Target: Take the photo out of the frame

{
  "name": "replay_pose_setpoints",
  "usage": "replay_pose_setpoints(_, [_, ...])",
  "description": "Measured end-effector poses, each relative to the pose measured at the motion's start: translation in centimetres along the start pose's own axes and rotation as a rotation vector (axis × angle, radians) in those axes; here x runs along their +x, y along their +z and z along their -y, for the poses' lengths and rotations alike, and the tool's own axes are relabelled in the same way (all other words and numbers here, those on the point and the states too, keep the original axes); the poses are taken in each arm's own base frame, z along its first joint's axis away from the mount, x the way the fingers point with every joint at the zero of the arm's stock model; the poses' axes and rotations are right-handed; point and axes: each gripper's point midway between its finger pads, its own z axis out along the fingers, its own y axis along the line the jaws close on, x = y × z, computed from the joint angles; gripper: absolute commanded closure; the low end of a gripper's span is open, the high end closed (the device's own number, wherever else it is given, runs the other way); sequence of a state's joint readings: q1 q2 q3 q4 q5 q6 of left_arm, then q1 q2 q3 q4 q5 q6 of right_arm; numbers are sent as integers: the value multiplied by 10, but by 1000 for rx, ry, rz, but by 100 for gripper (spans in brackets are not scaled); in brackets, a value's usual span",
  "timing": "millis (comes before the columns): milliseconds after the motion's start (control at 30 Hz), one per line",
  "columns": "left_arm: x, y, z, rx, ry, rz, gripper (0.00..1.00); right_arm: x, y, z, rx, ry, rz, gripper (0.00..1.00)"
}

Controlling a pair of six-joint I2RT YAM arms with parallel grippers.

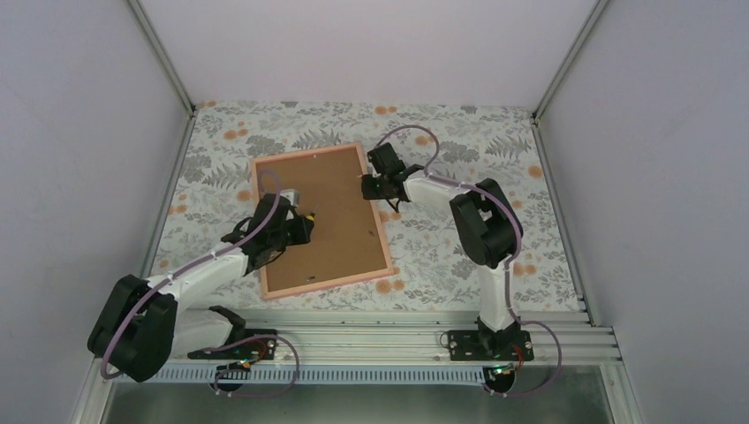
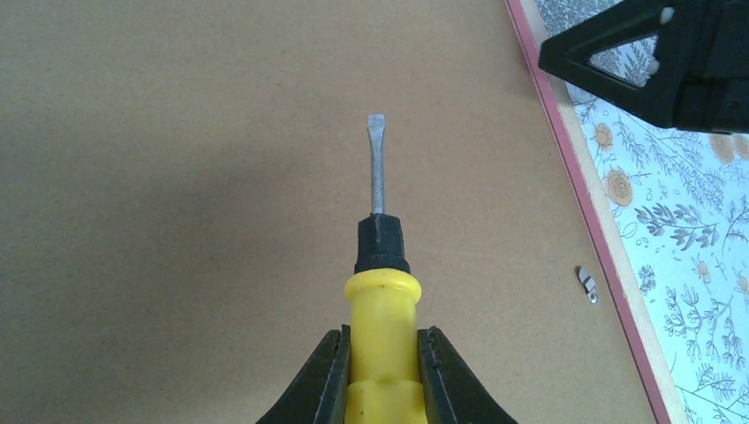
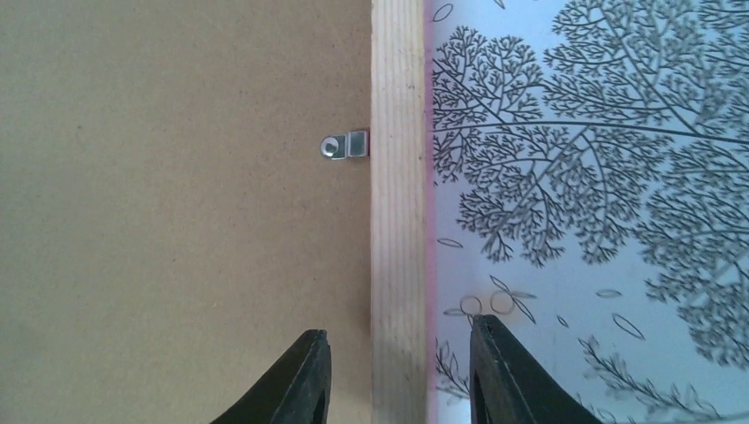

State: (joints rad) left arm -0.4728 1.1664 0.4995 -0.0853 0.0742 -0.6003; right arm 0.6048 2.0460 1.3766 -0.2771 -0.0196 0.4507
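The frame [image 1: 378, 231] lies face down on the floral cloth, its brown backing board [image 1: 327, 230] facing up. The photo is hidden beneath the board. My left gripper [image 2: 382, 340] is shut on the yellow handle of a flat-blade screwdriver [image 2: 382, 283], whose tip hovers over the board's middle. My right gripper [image 3: 397, 340] stands open, one finger over the board and the other over the cloth, astride the frame's wooden right rail [image 3: 397, 177]. A small metal clip [image 3: 344, 144] on that rail reaches onto the board ahead of the right gripper.
Another metal clip [image 2: 588, 283] sits on the board near the pink-edged rail [image 2: 609, 238]. The right gripper's black fingers [image 2: 654, 62] show at the top right of the left wrist view. Grey walls enclose the floral cloth [image 1: 459, 256].
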Motion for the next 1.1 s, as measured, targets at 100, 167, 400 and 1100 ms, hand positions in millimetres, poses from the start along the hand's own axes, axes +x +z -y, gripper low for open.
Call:
replay_pose_setpoints(100, [-1, 4, 3, 10, 9, -16, 98, -3, 9, 0, -1, -3, -5, 73])
replay_pose_setpoints(167, [-2, 7, 6, 21, 13, -22, 98, -2, 15, 0, -1, -5, -13, 76])
replay_pose_setpoints(400, [-10, 17, 18, 59, 29, -32, 98, -1, 19, 0, -4, -10, -19, 88])
replay_pose_setpoints(1100, [-22, 59, 54, 198, 34, -106, 98, 22, 4, 6, -34, -5, -17, 96])
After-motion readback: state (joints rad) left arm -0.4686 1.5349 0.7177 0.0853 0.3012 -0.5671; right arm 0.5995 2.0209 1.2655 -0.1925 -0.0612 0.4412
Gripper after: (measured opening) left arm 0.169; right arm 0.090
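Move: The bare wood rail on the frame's right side lies between the right hand's open fingers, about 2 cm below and 1 cm ahead and left. From that hand the upper metal clip is some 6 cm ahead and 3 cm left, the lower clip roughly 12 cm back and 1 cm right. From the left hand, holding the screwdriver, the upper clip is about 13 cm ahead, 14 cm right and 7 cm down; the lower clip 3 cm back, 17 cm right. The frame's right rail is pinched by the right hand, which dips about 1.5 cm, closes on the wood, then drags the frame roughly 2.5 cm back and slightly right. Meanwhile the left hand, still gripping the screwdriver above the backing, travels some 8 cm right and forward at nearly level height towards the upper clip, turning about 10 degrees clockwise. ##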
